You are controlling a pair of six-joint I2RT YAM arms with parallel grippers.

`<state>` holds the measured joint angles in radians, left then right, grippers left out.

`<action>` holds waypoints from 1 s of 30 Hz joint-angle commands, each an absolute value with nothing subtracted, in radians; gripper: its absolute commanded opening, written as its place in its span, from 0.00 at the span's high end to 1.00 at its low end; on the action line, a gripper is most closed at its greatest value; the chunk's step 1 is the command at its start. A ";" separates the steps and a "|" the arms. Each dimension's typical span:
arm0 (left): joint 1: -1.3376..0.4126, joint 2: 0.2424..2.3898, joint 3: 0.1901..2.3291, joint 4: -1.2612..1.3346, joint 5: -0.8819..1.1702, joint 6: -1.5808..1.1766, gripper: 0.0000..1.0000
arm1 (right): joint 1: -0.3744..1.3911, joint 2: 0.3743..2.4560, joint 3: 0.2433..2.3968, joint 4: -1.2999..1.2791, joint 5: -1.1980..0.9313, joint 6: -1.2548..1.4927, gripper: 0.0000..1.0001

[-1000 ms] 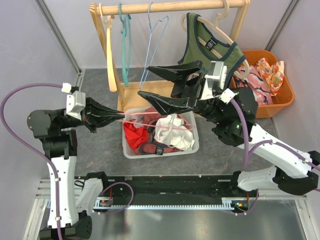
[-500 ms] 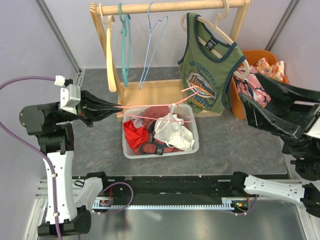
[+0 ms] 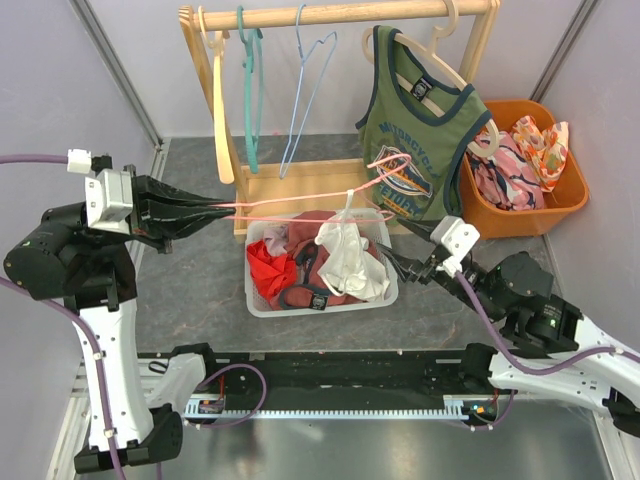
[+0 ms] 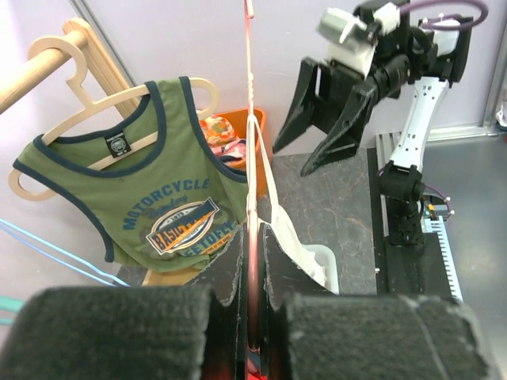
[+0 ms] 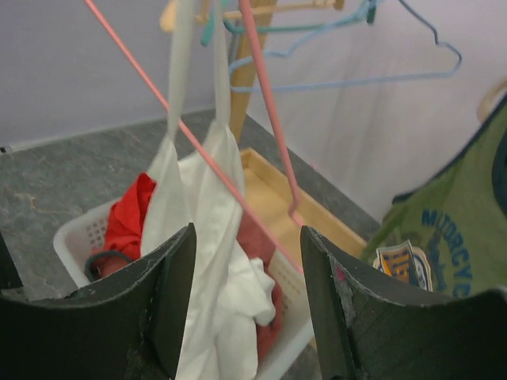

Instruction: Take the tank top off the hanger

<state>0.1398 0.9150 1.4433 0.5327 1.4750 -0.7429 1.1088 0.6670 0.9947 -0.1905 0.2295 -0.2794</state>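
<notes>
My left gripper (image 3: 222,208) is shut on one end of a pink wire hanger (image 3: 300,206), holding it level over the white basket (image 3: 262,305). A white tank top (image 3: 345,262) hangs from that hanger by its straps, and its lower part drapes into the basket. In the left wrist view the hanger (image 4: 250,158) runs straight out from between the shut fingers (image 4: 230,273), with the white tank top (image 4: 273,198) beside it. My right gripper (image 3: 398,262) is open, well above the table at the basket's right side. It faces the tank top (image 5: 210,237) and the hanger (image 5: 269,119), apart from both.
A wooden rack (image 3: 340,14) behind the basket carries a green printed tank top (image 3: 410,150) on a wooden hanger, plus teal and blue empty hangers (image 3: 305,90). An orange bin (image 3: 560,205) of clothes stands at right. Red and dark garments (image 3: 275,275) fill the basket.
The right arm swung off to the right and came back lower, still well above the table, by the basket's right side, its jaws narrowing a little. The left gripper drew left and lifted the hanger, pulling the white tank top up.
</notes>
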 commanded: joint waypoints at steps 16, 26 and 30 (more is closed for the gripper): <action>0.153 0.908 1.424 0.591 1.443 -0.830 0.98 | 1.080 0.669 0.718 0.164 0.555 -0.215 0.37; 0.153 0.885 1.361 0.629 1.462 -0.858 0.98 | 1.019 0.709 0.730 0.229 0.480 -0.222 0.41; 0.155 0.884 1.353 0.629 1.462 -0.856 0.98 | 1.002 0.724 0.729 0.233 0.466 -0.224 0.42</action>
<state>0.1497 0.8917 1.3582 0.6010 1.4700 -0.8219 1.0157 0.7136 0.7105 0.1806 0.4976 -0.2214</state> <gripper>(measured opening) 0.047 0.581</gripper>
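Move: Some 8 cm ahead of the right hand and 7 cm below it, with no offset to either side, is the free end of the pink hanger; from the left hand, which already grips the other end, it is about 28 cm right, 5 cm forward and 16 cm lower. From the right hand, the white tank top's bulk lies roughly 8 cm left, 4 cm ahead and 20 cm down, the green tank top about 22 cm ahead, 4 cm right and nearly level. Reaching forward and down towards the hanger's free end beside the white tank top, the right hand travels about 6 cm each way, dipping a little lower before coming back up 2 cm. It turns some 20 degrees clockwise with its fingers still parted, and no contact by them can be seen; the left fingers keep their grip on the hanger. ##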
